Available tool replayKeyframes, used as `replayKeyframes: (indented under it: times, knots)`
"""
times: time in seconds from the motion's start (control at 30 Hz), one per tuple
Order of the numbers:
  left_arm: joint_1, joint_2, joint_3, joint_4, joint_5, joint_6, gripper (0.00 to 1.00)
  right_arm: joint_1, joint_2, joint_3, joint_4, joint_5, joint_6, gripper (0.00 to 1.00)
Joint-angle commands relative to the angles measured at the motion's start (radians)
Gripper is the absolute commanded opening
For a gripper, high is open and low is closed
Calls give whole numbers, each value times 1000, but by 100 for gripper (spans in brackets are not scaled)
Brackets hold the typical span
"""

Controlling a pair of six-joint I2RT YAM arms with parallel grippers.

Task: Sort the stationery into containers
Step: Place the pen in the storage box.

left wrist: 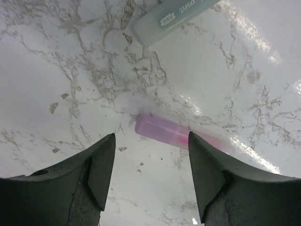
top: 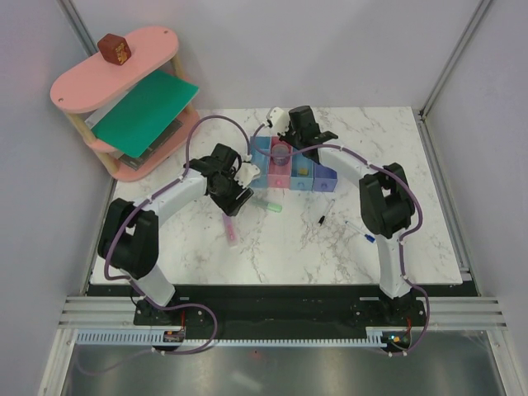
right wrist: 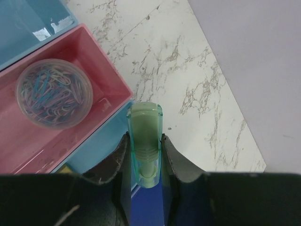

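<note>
Four bins stand in a row: light blue (top: 260,155), pink (top: 280,169), blue (top: 303,172) and darker blue-violet (top: 327,178). My right gripper (right wrist: 145,139) is shut on a green stick (right wrist: 146,125), held above the blue bin (right wrist: 94,150) next to the pink bin (right wrist: 110,77). My left gripper (left wrist: 151,136) hangs open just over the table. A pink stick (left wrist: 162,132) lies flat beyond its fingertips, partly behind the right finger (left wrist: 211,169). A mint stick (left wrist: 174,16) lies farther off. A black pen (top: 322,219) and a blue-tipped pen (top: 360,232) lie on the marble to the right.
A round tub of paper clips (right wrist: 54,92) sits in the pink bin, and a yellow piece (top: 304,167) in the blue one. A pink oval shelf (top: 124,99) with a green sheet and a brown block stands at the far left. The table's far edge (right wrist: 225,108) runs close behind the bins.
</note>
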Motion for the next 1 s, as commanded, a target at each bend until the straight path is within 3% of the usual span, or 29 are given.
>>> replayKeyframes:
  times: [0.0, 0.2, 0.47, 0.77, 0.97]
  knots:
    - [-6, 7, -13, -69, -21, -92, 70, -8, -31, -27, 77, 20, 41, 14]
    - [-12, 12, -16, -131, -31, -124, 70, -15, -92, -122, 94, 9, 42, 30]
    - [-34, 15, -8, -184, -12, -155, 70, -15, -141, -164, 88, 13, 50, 36]
    - [-54, 70, -18, -195, -20, -184, 70, -17, -219, -224, 83, 18, 42, 63]
    - [-54, 110, -16, -195, -34, -219, 70, -15, -273, -233, 68, 10, 44, 67]
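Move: The right hand still holds the green pen by the far end of the storage box; the middle of its third, light-blue compartment lies about 7 cm back, 3 cm right and 11 cm below. The paper-clip tub sits 5 cm back and 3 cm left, the yellow eraser 10 cm back and 3 cm right. The left hand's pink pen lies some 4 cm back, 1 cm right and 8 cm below, the pale-green pen 3 cm ahead, 10 cm right. The right hand dips a centimetre or two, then draws back and to its right by about 4 cm over the light-blue compartment, spreading its fingers to let go of the green pen, and rises again with them wide. Meanwhile the left hand, fingers staying open, comes back some 6 cm and sinks nearly 4 cm towards the pink pen, tipping until its fingers point almost straight down. ##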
